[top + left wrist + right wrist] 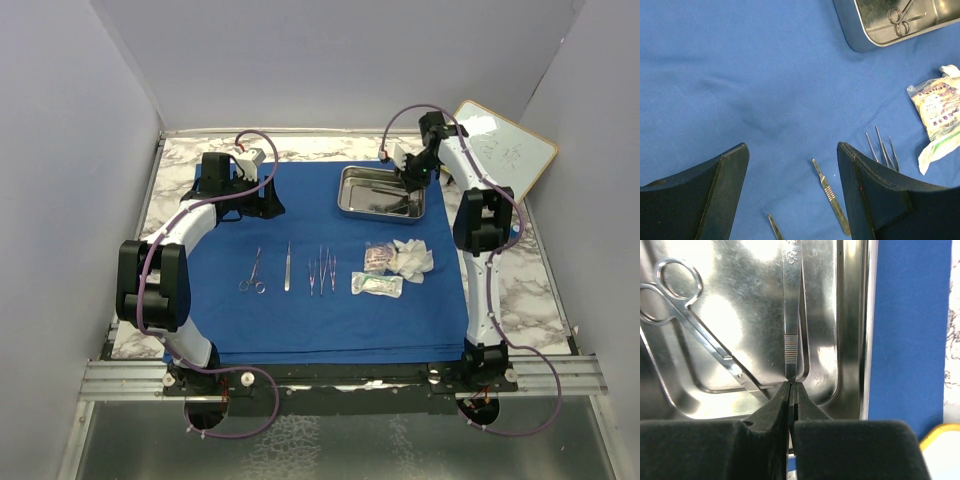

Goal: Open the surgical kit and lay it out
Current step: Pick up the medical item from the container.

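The royal-blue cloth (300, 310) lies spread flat over the table. On it lie small scissors (253, 272), a scalpel handle (287, 266), tweezers (321, 270), white gauze (412, 258) and clear packets (377, 285). The steel tray (350, 195) stands at the cloth's far right. My right gripper (791, 387) is down in the tray (850, 315), shut on the near end of steel forceps (791, 315). Scissors (690, 320) lie beside them in the tray. My left gripper (792, 165) hangs open above the cloth with nothing between its fingers; the scalpel handle (830, 195) lies below it.
A wood-framed whiteboard (505, 150) leans at the back right corner, close behind the right arm. Marble tabletop (540, 300) shows around the cloth. Grey walls close in the left, back and right sides. A packet (937, 110) lies right of the left gripper.
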### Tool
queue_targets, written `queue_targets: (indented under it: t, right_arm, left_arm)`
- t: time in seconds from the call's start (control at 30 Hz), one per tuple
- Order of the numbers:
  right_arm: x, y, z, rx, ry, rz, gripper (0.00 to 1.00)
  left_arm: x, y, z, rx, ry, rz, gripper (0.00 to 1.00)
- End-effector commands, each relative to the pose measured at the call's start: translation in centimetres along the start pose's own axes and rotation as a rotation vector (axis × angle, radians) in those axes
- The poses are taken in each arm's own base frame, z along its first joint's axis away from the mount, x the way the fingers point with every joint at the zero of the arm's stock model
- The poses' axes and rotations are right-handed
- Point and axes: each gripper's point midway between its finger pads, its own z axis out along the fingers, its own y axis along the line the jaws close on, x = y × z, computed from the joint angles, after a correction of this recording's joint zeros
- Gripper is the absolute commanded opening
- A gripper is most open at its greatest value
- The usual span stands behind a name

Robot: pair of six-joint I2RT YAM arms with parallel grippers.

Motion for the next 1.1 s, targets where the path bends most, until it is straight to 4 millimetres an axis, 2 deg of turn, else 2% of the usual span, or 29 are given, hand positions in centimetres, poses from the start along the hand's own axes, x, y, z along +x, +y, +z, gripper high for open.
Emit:
queue_targets:
  t: [0.0,0.27,0.5,0.6,0.77,0.87,1.07]
  right_arm:
    - [-2.9,-0.3,-3.9,0.051,-0.092,-0.02,0.01]
    - [-4.1,0.7,-5.7,0.046,-0.134,-0.009,0.01]
    - [-7.7,2.8,-9.5,0.046,-0.262,-0.015,0.01]
    - [-9.2,4.5,-10.6,0.053,-0.277,-0.049,0.01]
    - [-12.0,8.6,-10.8,0.062,-0.26,-0.148,0.01]
    - [-14.4,11.7,-10.3,0.061,-0.243,-0.236,0.01]
    - [-18.6,17.2,-9.5,0.073,-0.23,-0.399,0.01]
  left_arm:
    - [-0.3,-0.4,-0.4,0.021,-0.02,0.004,0.74]
    - [-0.8,-0.7,-0.5,0.031,-0.032,-0.001,0.74]
    - [-2.0,-2.4,-1.3,0.092,-0.072,0.018,0.74]
    - [-2.7,-3.7,-1.7,0.149,-0.084,0.033,0.73]
    - [-4.0,-5.8,-2.9,0.224,-0.103,0.092,0.7]
    - [-4.5,-7.0,-3.9,0.271,-0.098,0.145,0.7]
    - [-4.2,-10.1,-6.2,0.418,-0.051,0.228,0.68]
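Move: About 34 cm to the left of the right hand, some 10 cm back and 9 cm higher, waits the open left gripper; the tray's scissors lie 5 cm back and 4 cm left of the right hand, the beige packet 17 cm back and 9 cm left. From the left hand, the scalpel handle is roughly 29 cm right, 10 cm ahead and 9 cm below, while the laid-out scalpel lies 10 cm back, 2 cm right and 11 cm below. Lifting the scalpel handle out of the tray by its end, fingers still shut, the right hand first rises about 5 cm, then sweeps back, left and higher past the tray's near side towards the left gripper, turning some 20 degrees, mostly counter-clockwise. Late on, the left hand, still open, rises about 7 cm, easing right and back and turning clockwise. ##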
